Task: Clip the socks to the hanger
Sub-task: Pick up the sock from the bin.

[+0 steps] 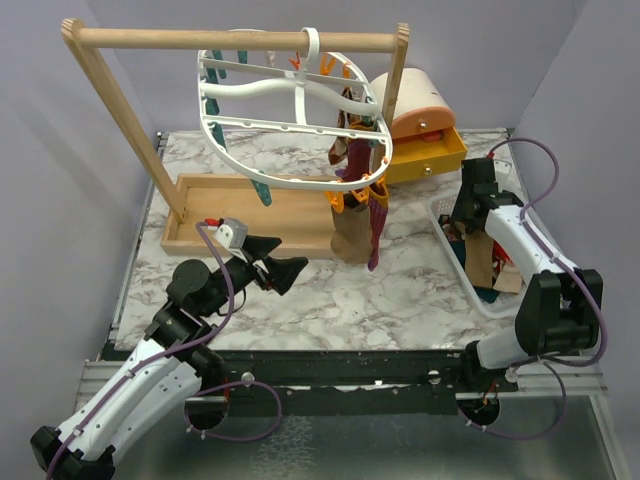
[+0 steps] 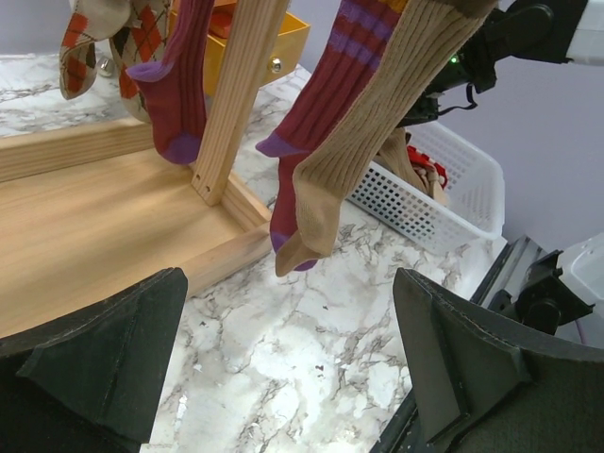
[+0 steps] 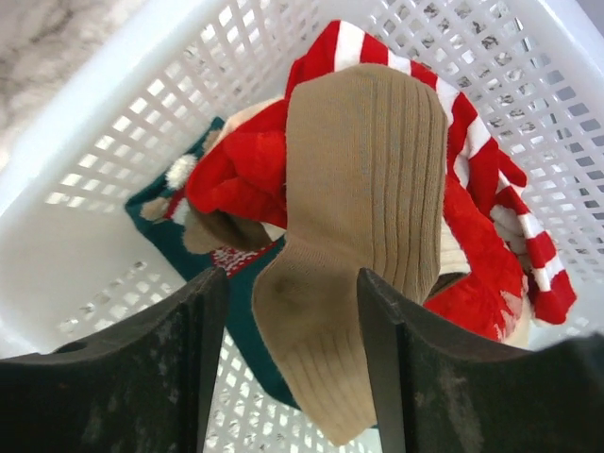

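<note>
The white hanger (image 1: 300, 87) hangs from a wooden bar, and several socks are clipped to it: tan (image 1: 352, 238), maroon (image 1: 376, 225) and argyle (image 1: 345, 160). In the left wrist view the tan sock (image 2: 368, 142) and a maroon sock (image 2: 316, 123) dangle just ahead of my left gripper (image 2: 291, 288). That gripper is open and empty, high over the marble. My right gripper (image 3: 293, 278) reaches down into the white basket (image 3: 113, 123). It is open, its fingers astride the heel of a tan ribbed sock (image 3: 363, 179) that lies on red-and-white striped (image 3: 491, 160) and teal (image 3: 245, 311) socks.
The wooden rack (image 1: 240, 40) stands in a wooden tray (image 1: 250, 210) on the marble table. An orange drawer box (image 1: 430, 155) sits behind the basket (image 1: 470, 290). The rack's post (image 2: 236, 94) is close ahead of my left gripper.
</note>
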`<state>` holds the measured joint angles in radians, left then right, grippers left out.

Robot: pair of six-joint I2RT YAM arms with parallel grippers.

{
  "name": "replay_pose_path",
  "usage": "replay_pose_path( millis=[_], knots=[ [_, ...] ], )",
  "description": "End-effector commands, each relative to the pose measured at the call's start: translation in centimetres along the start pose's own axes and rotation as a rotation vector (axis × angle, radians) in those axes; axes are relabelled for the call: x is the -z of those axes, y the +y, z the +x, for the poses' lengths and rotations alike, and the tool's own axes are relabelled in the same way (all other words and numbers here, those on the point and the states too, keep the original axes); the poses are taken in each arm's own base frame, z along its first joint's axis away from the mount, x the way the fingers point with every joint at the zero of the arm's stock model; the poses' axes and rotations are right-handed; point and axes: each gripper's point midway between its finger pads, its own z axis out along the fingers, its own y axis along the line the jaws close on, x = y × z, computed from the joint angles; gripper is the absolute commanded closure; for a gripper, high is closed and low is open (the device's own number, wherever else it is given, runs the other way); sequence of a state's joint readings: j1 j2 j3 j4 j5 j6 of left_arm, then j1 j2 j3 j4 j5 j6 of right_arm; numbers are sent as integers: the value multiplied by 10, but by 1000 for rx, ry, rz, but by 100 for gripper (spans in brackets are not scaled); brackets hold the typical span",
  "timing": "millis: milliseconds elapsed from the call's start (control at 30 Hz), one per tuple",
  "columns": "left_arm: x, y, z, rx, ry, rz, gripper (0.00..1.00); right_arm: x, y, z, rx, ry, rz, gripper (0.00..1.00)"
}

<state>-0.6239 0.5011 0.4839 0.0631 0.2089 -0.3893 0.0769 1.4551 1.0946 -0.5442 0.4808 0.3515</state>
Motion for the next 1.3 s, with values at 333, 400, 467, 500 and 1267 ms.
replay_pose_path(
  millis=[333, 400, 467, 500, 1267],
  knots=[
    [2, -5, -2, -7, -5, 23, 1, 8, -17, -21, 17, -31, 99, 99],
    [2, -5, -3, -8, -6, 24, 1, 24, -17, -37, -13, -75, 67, 100],
    [2, -5, -4, -11, -7, 21, 1, 49, -19, -55, -50, -116, 22, 100],
    [2, -5, -4, -12, -8, 18, 1, 64, -19, -65, -72, -139, -5, 100],
    [36, -83, -81, -125, -134, 307, 1, 417, 14, -25, 188, -481, -1344, 99]
  ],
)
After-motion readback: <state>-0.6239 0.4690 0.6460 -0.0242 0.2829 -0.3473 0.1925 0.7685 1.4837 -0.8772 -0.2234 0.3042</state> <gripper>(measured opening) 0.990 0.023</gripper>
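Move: The loose brown sock lies on the heap in the bin, right under the open right gripper: its middle is about 3 cm to the right, 1 cm back and 4 cm below. The striped red sock lies about 8 cm to the right and 2 cm back; the teal sock is level with the gripper, some 4 cm to its left. From the left gripper, the brown sock is roughly 40 cm right, 14 cm ahead and 17 cm below. Lower the right gripper about 2 cm onto the brown sock, shut the fingers to pinch it near its middle, then lift fast, some 30 cm. As it clears the bin, sweep it back and left, roughly 15 cm each way, tipping the fingers up and turning them counter-clockwise about 40 degrees. Late on, raise the open, empty left gripper about 6 cm, easing slightly back. ##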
